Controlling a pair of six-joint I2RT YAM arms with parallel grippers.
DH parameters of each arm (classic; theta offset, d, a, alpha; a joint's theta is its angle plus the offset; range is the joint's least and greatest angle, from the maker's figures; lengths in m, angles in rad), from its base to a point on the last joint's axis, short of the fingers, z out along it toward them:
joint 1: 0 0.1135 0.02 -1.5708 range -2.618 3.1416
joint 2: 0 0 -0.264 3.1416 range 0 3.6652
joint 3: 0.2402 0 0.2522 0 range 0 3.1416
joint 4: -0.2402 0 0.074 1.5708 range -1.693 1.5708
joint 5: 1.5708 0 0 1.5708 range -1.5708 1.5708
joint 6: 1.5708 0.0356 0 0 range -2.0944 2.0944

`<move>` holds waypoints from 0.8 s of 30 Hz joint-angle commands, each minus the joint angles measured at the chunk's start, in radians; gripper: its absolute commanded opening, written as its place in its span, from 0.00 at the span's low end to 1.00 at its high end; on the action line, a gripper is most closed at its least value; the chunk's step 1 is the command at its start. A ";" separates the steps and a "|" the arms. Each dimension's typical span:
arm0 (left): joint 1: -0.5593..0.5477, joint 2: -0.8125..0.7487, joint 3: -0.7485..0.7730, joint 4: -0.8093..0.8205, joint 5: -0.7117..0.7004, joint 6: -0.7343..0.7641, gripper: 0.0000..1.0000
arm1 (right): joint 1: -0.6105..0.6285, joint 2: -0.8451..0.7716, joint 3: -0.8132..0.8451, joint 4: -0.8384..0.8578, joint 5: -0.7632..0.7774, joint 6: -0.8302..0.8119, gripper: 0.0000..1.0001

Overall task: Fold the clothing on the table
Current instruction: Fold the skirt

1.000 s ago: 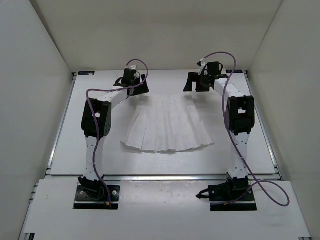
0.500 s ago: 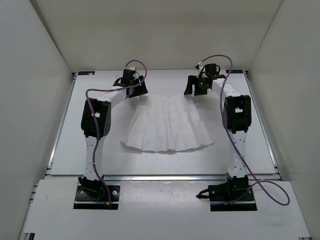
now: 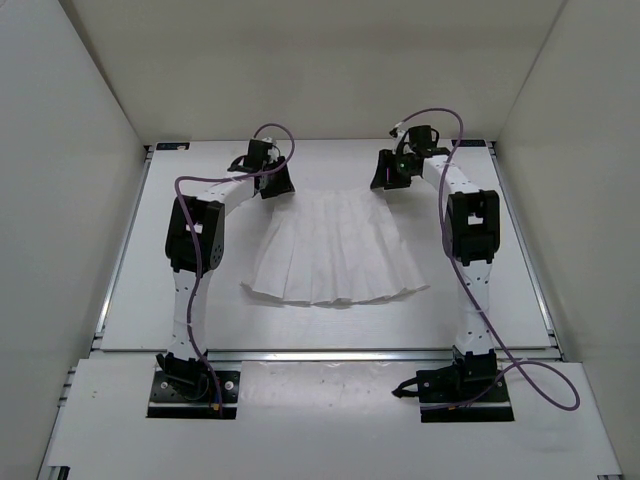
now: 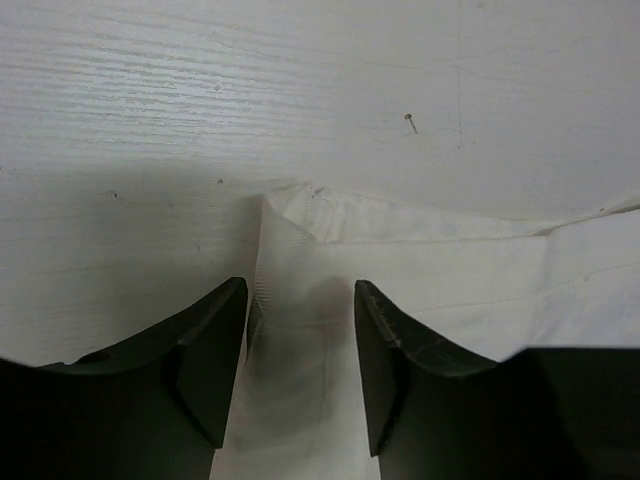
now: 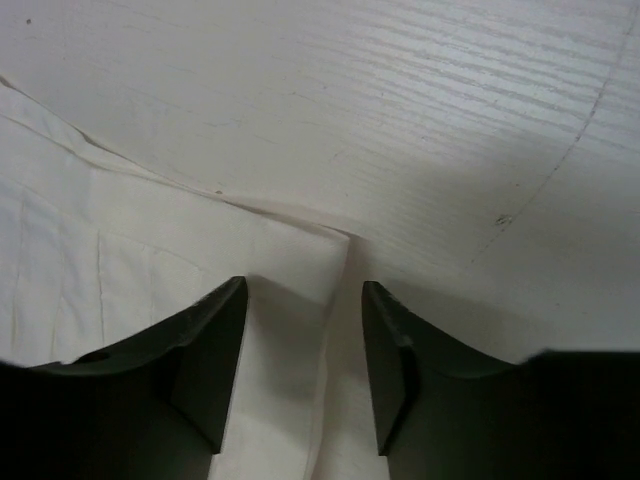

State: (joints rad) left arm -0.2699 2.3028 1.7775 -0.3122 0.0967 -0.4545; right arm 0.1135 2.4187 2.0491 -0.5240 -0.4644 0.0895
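The clothing (image 3: 335, 250), a white pleated skirt, lies flat on the table (image 3: 150, 290), narrow waist at the far side and wide hem toward the arm bases. My left gripper (image 3: 275, 186) is down at the waist's left corner. In the left wrist view the gripper (image 4: 300, 310) is open with that corner of the clothing (image 4: 450, 270) pushed up into a fold between the jaws. My right gripper (image 3: 388, 180) is at the waist's right corner. In the right wrist view the gripper (image 5: 304, 310) is open and straddles the clothing's (image 5: 150, 260) side edge.
White enclosure walls (image 3: 60, 180) rise on the left, right and far sides of the table. A silver rail (image 3: 330, 354) runs along the near edge in front of the arm bases. Purple cables (image 3: 540, 380) loop off both arms.
Both grippers have lowered onto the waist corners of the clothing and their jaws have narrowed. The skirt's waist edge has bunched slightly at the left corner.
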 commanded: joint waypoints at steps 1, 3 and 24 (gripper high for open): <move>0.006 -0.009 0.036 0.004 0.031 -0.004 0.57 | 0.008 0.025 0.052 -0.002 -0.022 0.022 0.44; 0.012 -0.005 0.042 0.004 0.031 0.005 0.45 | 0.018 0.023 0.065 -0.010 -0.014 0.024 0.36; 0.023 -0.236 0.313 -0.083 -0.018 0.154 0.00 | -0.043 -0.315 0.270 -0.015 -0.059 0.012 0.01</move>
State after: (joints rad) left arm -0.2573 2.2494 1.9965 -0.3866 0.1143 -0.3676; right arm 0.0902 2.3013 2.2429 -0.5793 -0.5156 0.1246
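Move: About 2 cm ahead of the left hand and 1 cm lower lies the skirt's left waist corner, a shade to its left, the cloth already between the open fingers. The right waist corner sits some 2 cm straight ahead of the right hand and 2 cm below, roughly 27 cm right of the left corner and level with it. The hem's middle is about 30 cm back from both hands, 15 cm right of the left hand, 12 cm left of the right. Pinching the waistband just behind its two corners, both hands shut their half-open fingers fully, the right one first settling about 1 cm down and left into the cloth. Keeping hold, they then rise ever faster, about 10 cm left and 14 cm right, easing a few cm forward, fingertips tilting up some 10 degrees. ##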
